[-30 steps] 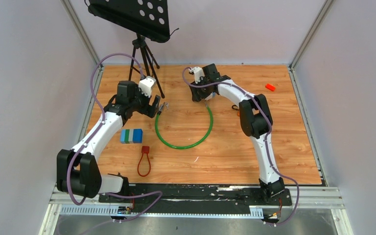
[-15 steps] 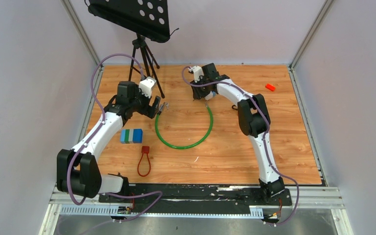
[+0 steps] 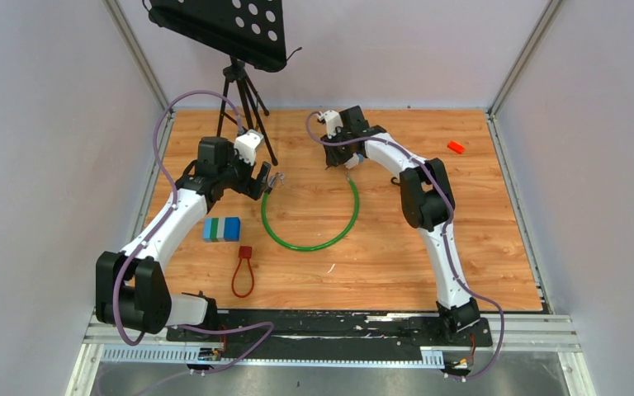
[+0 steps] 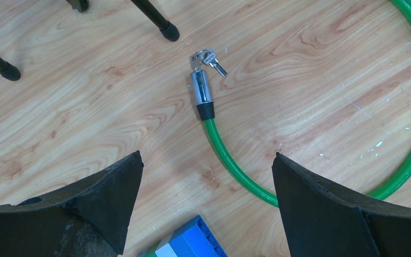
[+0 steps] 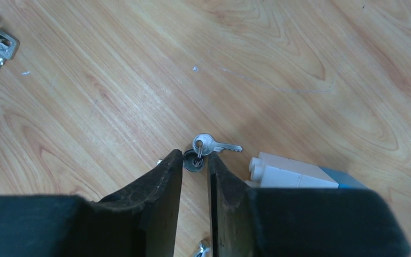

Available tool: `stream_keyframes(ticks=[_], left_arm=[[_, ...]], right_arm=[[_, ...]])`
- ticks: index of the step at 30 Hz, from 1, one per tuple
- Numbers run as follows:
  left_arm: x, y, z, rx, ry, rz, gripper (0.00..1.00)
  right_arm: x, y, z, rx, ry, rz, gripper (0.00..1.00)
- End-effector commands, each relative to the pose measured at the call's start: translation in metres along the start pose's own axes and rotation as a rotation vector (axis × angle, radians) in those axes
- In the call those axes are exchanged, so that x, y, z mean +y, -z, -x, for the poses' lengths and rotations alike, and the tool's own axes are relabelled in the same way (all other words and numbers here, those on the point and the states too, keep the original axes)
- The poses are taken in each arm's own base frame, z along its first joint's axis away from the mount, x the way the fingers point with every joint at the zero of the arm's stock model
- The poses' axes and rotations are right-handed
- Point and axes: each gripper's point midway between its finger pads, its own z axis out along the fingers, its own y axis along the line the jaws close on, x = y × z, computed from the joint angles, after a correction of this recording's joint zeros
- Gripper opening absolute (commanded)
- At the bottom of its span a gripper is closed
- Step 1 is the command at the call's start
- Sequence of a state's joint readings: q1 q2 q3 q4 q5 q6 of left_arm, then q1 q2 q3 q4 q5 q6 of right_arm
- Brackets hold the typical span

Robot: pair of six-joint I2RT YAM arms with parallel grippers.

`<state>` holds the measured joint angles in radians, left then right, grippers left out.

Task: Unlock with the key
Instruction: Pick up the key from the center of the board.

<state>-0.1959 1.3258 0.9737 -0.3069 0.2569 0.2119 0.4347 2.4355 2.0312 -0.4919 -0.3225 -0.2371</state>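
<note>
A green cable lock (image 3: pixel 309 245) lies in a loop on the wood. Its chrome barrel end (image 4: pixel 200 91) has a bunch of keys (image 4: pixel 208 58) beside it. My left gripper (image 4: pixel 206 156) hovers above that end with its jaws wide open and nothing between them. At the loop's far right end, my right gripper (image 5: pixel 193 155) points down at the table. Its jaws are narrow, and the tips are closing around the dark round head of a key (image 5: pixel 192 161). A ring through that head carries a silver spare key (image 5: pixel 210 144) lying flat. The lock body itself is hidden by the fingers.
A white and blue brick (image 5: pixel 289 171) lies just right of my right fingers. A blue-green block (image 3: pixel 221 228) and a red strap loop (image 3: pixel 243 271) sit near the left arm. Tripod legs (image 3: pixel 249 103) stand behind the left gripper. An orange brick (image 3: pixel 456 147) lies far right.
My right gripper's jaws have closed in round the key head, and the arm has shifted slightly. The left arm and the cable have not moved.
</note>
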Motion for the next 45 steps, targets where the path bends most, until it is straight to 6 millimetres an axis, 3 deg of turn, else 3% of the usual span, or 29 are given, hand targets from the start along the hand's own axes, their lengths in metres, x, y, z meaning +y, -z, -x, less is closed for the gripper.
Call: stream_keyframes(ticks=[1, 7, 18, 24, 27, 33, 35, 38, 41, 45], left_arm=[[0.000, 0.009, 0.010, -0.041, -0.022, -0.002, 0.97], [0.000, 0.008, 0.010, -0.036, -0.020, -0.005, 0.97], [-0.002, 0.009, 0.009, -0.029, -0.018, -0.015, 0.97], [-0.003, 0.009, 0.009, -0.030, -0.018, -0.018, 0.97], [-0.002, 0.010, 0.010, -0.031, -0.020, -0.016, 0.97], [0.002, 0.018, 0.017, -0.051, -0.043, 0.011, 0.98], [0.006, 0.023, 0.021, -0.066, -0.046, 0.041, 1.00], [0.006, 0.028, 0.023, -0.086, -0.065, 0.050, 1.00], [0.001, 0.030, 0.022, -0.090, -0.086, 0.023, 1.00], [-0.023, 0.030, 0.013, -0.069, -0.127, -0.121, 1.00]], right_arm=[[-0.002, -0.003, 0.015, -0.032, 0.010, -0.019, 0.24], [-0.002, -0.004, 0.016, -0.031, 0.009, -0.021, 0.18], [-0.003, -0.011, 0.005, -0.002, 0.013, -0.030, 0.19], [-0.003, -0.007, 0.008, -0.008, 0.018, -0.036, 0.10], [-0.001, 0.002, 0.019, -0.030, 0.028, -0.035, 0.02], [0.017, 0.043, 0.053, -0.122, 0.050, 0.028, 0.00], [0.029, 0.066, 0.066, -0.171, 0.062, 0.070, 0.00], [0.049, 0.097, 0.070, -0.210, 0.083, 0.131, 0.00], [0.070, 0.129, 0.064, -0.222, 0.114, 0.185, 0.00], [0.094, 0.169, 0.029, -0.187, 0.176, 0.241, 0.00]])
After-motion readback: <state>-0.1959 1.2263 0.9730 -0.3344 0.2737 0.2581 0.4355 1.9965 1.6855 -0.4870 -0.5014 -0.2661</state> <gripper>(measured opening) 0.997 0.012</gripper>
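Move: The keys lie flat on the board almost exactly at the right hand's half-open fingertips, level with them and only about 1 cm below. The white-and-blue brick stands roughly 7 cm to that hand's right and 2 cm farther out. The cable's bare metal end is about 5 cm to the right and 3 cm back, and the lock cylinder is some 15 cm left and 5 cm back. From the left hand the keys lie about 14 cm ahead, 20 cm to the right and 15 cm below. The right fingers pinch the keys off the board: they stay low, creeping barely half a centimetre forward and left while closing the rest of the way until shut. The hand then speeds up and back towards its base, rising about 11 cm and drawing back some 8 cm, with a slight turn of about 10 degrees and the grip kept. Late on, the open left hand rises around 3 cm. ##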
